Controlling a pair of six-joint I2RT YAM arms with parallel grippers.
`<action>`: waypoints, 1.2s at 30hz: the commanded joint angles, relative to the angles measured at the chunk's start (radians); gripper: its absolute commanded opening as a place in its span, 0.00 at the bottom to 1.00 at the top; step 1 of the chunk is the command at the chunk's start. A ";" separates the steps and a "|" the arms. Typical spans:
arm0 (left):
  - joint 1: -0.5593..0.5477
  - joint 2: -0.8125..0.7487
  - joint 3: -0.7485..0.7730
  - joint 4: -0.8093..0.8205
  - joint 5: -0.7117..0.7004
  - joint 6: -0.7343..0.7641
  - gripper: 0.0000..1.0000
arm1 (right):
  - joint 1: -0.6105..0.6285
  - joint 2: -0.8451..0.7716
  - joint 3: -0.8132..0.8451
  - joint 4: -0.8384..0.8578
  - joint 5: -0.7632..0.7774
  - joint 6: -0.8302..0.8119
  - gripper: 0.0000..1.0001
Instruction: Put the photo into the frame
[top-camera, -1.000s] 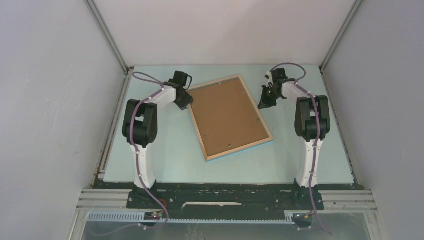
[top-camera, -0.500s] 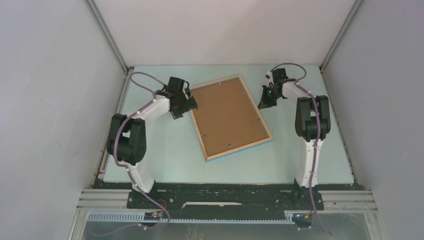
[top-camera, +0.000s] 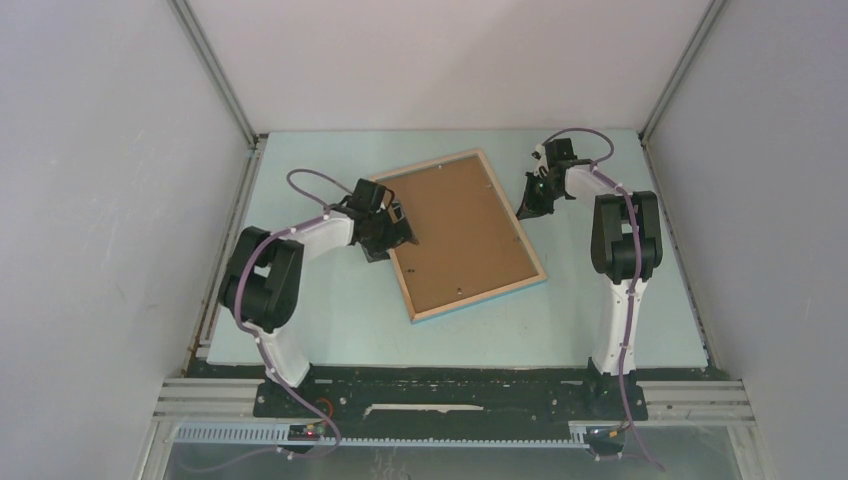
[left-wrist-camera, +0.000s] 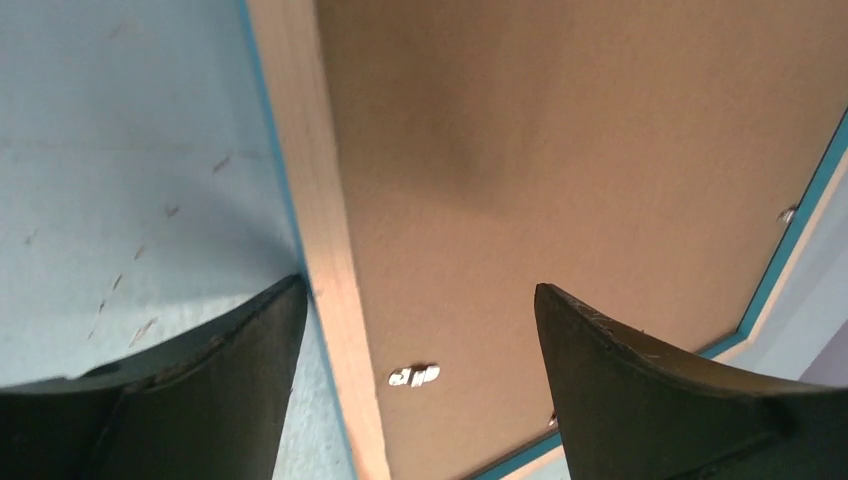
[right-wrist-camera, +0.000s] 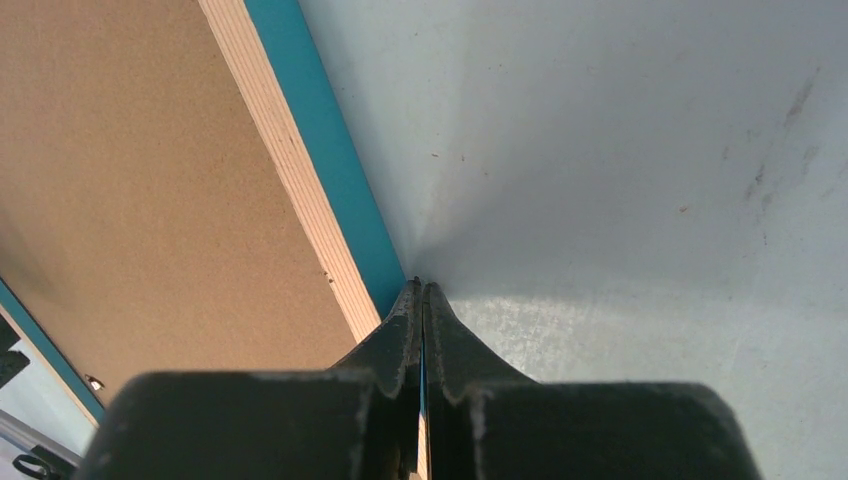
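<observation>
The frame (top-camera: 480, 299) lies face down at the middle of the table, its light wood rim (left-wrist-camera: 320, 180) and teal edge (right-wrist-camera: 320, 130) showing around a brown backing board (top-camera: 455, 225). My left gripper (top-camera: 400, 232) is open and straddles the frame's left rim: one finger is over the table, the other over the board (left-wrist-camera: 560, 150). The rim is between its fingers (left-wrist-camera: 240, 360), not yet gripped. A small metal tab (left-wrist-camera: 413, 376) lies between the jaws. My right gripper (top-camera: 525, 210) is shut, its tips (right-wrist-camera: 420, 285) down at the frame's right teal edge. The photo is out of view.
The pale blue table (top-camera: 330, 320) is boxed in by grey walls on three sides. Another metal tab (left-wrist-camera: 788, 213) sits near the board's far edge. Both arm bases stand at the near edge.
My left gripper has opened wide and moved right and nearer, from the frame's far left corner to over its left rim. The right arm and the frame have not moved.
</observation>
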 joint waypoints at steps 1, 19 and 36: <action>0.007 0.092 0.150 -0.066 -0.025 -0.058 0.85 | -0.003 -0.039 -0.010 0.010 0.008 0.013 0.00; -0.110 0.020 0.014 -0.291 -0.123 -0.505 0.77 | -0.002 -0.033 -0.007 0.026 -0.039 0.018 0.00; -0.141 0.089 0.029 -0.368 -0.105 -0.726 0.60 | -0.004 -0.027 -0.007 0.034 -0.066 0.018 0.00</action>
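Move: The metal clip just inside the left rail lies about 5 cm back and 4 cm to the right of the left hand, some 2 cm lower; the rail itself runs right under this open hand. The frame's near-left corner is roughly 18 cm back and 5 cm right, and the near rail's clip about 10 cm back and 16 cm right. From the right hand the left-rail clip is some 14 cm back and 27 cm left, about level. After a short 2 cm slip forward, the left hand swings back about 8 cm along the left rail towards its clip, veering slightly left and then right and sinking 2 cm, while the wrist turns some 30 degrees counter-clockwise and the fingers tip to point more nearly straight down. They straddle the rail and close partway, one fingertip against its outer side and the other coming down over the backboard right beside the clip, as the right hand keeps its shut fingers on the outside of the right rail, almost still. ##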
